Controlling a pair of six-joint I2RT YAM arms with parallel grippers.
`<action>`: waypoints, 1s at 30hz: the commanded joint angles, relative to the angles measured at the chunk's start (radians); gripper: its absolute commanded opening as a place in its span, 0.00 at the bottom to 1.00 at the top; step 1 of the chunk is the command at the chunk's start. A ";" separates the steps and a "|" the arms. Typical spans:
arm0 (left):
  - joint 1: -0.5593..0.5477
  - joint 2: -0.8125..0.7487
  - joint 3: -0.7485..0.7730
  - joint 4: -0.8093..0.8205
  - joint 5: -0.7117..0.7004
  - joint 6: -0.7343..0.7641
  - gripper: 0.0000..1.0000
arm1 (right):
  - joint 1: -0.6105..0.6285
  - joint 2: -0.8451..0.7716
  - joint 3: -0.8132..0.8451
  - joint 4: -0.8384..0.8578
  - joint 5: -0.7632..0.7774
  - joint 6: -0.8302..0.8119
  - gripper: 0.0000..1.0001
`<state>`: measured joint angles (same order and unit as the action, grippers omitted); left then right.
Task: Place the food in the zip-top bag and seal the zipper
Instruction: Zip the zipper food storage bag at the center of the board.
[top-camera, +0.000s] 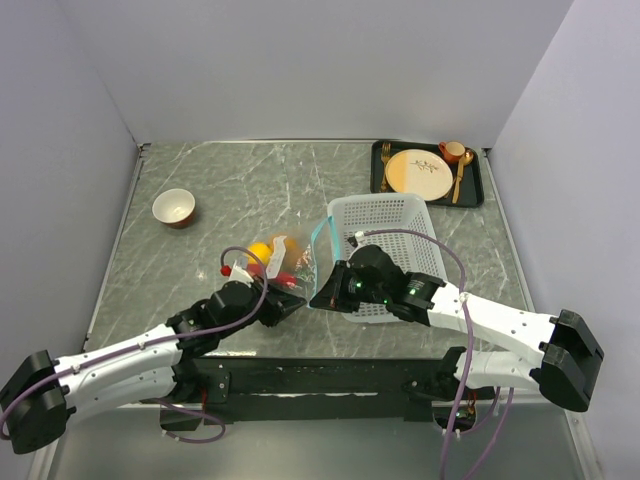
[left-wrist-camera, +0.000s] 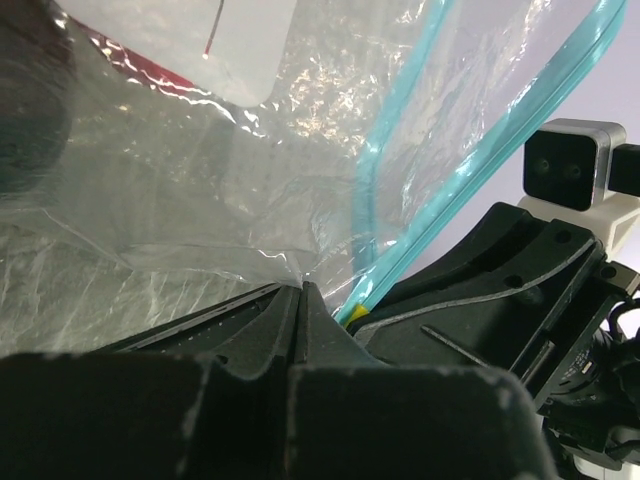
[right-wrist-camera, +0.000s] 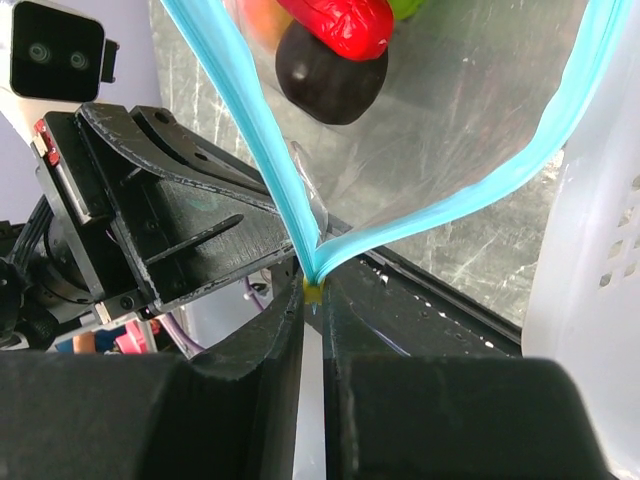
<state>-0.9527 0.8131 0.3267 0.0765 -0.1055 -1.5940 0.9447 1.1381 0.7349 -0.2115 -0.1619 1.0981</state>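
The clear zip-top bag (top-camera: 290, 262) hangs between my two grippers, its mouth spread in a V. Food shows through the film: a brown round (right-wrist-camera: 330, 75), a red pepper (right-wrist-camera: 340, 20) and a yellow round (top-camera: 259, 250). My left gripper (left-wrist-camera: 302, 290) is shut on the bag's film beside the teal zipper (left-wrist-camera: 420, 200). My right gripper (right-wrist-camera: 313, 290) pinches the zipper (right-wrist-camera: 260, 130) at the end where its two strips meet at a small yellow tab (right-wrist-camera: 314, 288). The two grippers sit nearly tip to tip (top-camera: 312, 297).
A white mesh basket (top-camera: 385, 250) stands right behind the right gripper, its wall close in the right wrist view (right-wrist-camera: 600, 250). A small bowl (top-camera: 174, 207) sits at the left. A black tray (top-camera: 478, 190) with a tan plate, cup and cutlery is at the back right.
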 joint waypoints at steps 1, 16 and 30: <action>-0.004 -0.028 -0.018 0.032 0.023 -0.004 0.01 | -0.003 -0.014 0.041 0.023 0.042 -0.017 0.07; -0.004 0.017 -0.055 0.213 0.041 -0.044 0.31 | 0.002 0.005 0.003 0.109 -0.047 0.020 0.06; -0.004 -0.135 -0.121 0.181 -0.019 -0.124 0.47 | 0.005 -0.012 -0.017 0.090 -0.024 0.028 0.06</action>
<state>-0.9531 0.7071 0.2256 0.1982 -0.1040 -1.6772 0.9447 1.1477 0.7273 -0.1417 -0.2001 1.1149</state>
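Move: The zipper's yellow end is about 3 cm to the left hand's right and 1 cm back; the right fingers already pinch it, right at their tips. From the left hand, the red pepper in the bag is roughly 5 cm ahead, 6 cm left and 3 cm lower. The white basket's middle is about 10 cm ahead, 20 cm right and slightly lower. Left fingers open about halfway, releasing the bag edge, then rise 1.5 cm; right keeps pinching, shifting 1 cm up-left. ##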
